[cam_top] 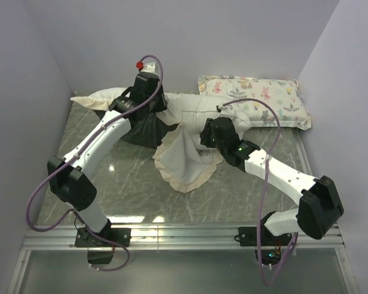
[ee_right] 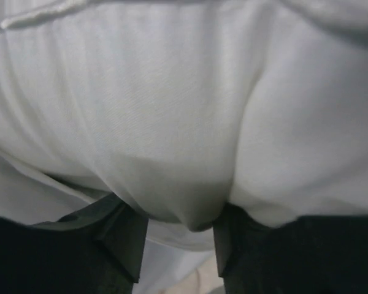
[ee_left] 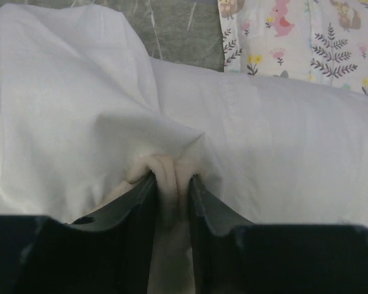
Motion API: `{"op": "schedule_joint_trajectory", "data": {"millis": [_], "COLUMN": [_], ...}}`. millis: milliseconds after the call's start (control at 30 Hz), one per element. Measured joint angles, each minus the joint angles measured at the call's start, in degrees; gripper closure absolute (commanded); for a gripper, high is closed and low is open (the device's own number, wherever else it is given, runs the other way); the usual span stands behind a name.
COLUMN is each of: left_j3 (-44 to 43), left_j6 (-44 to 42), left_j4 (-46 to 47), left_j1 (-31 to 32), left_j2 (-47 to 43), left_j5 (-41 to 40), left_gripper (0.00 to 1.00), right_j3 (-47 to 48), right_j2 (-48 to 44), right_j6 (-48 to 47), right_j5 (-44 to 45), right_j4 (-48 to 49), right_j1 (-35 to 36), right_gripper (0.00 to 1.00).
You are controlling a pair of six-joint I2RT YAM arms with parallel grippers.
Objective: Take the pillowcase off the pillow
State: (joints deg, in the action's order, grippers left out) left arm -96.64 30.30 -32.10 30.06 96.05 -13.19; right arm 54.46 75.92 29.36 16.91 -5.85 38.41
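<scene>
The pillowcase (cam_top: 185,160) lies mid-table, turned partly inside out: dark grey plush (cam_top: 142,130), white lining and a cream frill (cam_top: 169,177) spread toward me. The white pillow (cam_top: 193,109) sticks out of it to the right. My left gripper (cam_top: 148,93) is at the far side of the bundle. In the left wrist view it (ee_left: 172,179) is shut on a cream fold of the pillowcase (ee_left: 169,168). My right gripper (cam_top: 210,133) presses into the pillow's near right side. In the right wrist view it (ee_right: 181,215) pinches a bulge of white pillow fabric (ee_right: 172,141).
A smaller pastel animal-print pillow (cam_top: 260,99) lies at the back right against the wall and shows in the left wrist view (ee_left: 300,43). Grey walls close in the marble table (cam_top: 129,184) on the left, back and right. A metal rail (cam_top: 184,236) runs along the near edge.
</scene>
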Motion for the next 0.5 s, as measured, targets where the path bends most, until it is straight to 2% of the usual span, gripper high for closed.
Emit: {"op": "schedule_joint_trajectory", "data": {"millis": [33, 100, 167, 233, 333, 500], "left_j3": [-0.02, -0.22, -1.57, -3.87, -6.75, -5.79], "left_j6": [-0.44, -1.29, -1.92, -2.69, -3.69, -4.24], "left_j4": [-0.04, -0.37, -1.68, -2.82, -3.13, -3.02], "left_j1": [0.02, 0.02, 0.02, 0.13, 0.46, 1.44], "left_j2": [-0.52, -1.66, -2.36, -2.58, -3.17, -9.6], "left_j5": [0.13, 0.68, 1.46, 2.29, 3.41, 3.65], "left_gripper": [0.59, 0.54, 0.46, 0.36, 0.27, 0.24], "right_j3": [1.31, 3.8, 6.16, 8.41, 13.7, 24.98], "right_j2": [1.27, 3.15, 4.28, 4.94, 6.69, 10.82], "right_j6": [0.33, 0.48, 0.55, 0.48, 0.04, -2.21], "right_j5": [0.22, 0.7, 1.01, 1.09, 0.55, -4.94], "right_j4": [-0.66, -2.08, -3.96, -6.36, -11.47, -21.03], "right_j1": [-0.42, -0.7, -0.7, -0.7, -0.98, -2.73], "right_gripper": [0.7, 0.9, 0.99, 1.0, 1.0, 1.0]}}
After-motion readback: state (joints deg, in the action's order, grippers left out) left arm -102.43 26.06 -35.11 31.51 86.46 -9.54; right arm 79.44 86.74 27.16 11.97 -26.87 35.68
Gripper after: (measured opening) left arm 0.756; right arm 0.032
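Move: The left fingertips still have the pillowcase's beige frill between them. The grey part of the pillowcase lies about 9 cm back, 8 cm left and 10 cm below them. For the right hand, a bulging fold of the white pillow is right between the half-closed fingers. From that hand, the pillowcase's loose frilled flap hangs some 9 cm back and 8 cm left, and the printed pillow lies about 13 cm ahead and 18 cm right, both lower. Up about 10 cm, and in the later part drawing back some 4 cm, the left hand lets go of the beige frill, spreading its fingers wide as its wrist tips them up roughly 10 degrees. Meanwhile the right fingers shut, pinching the fold of white pillow, nudge it forward a couple of centimetres, then lift with it about 4 cm, still edging forward and slightly left. ##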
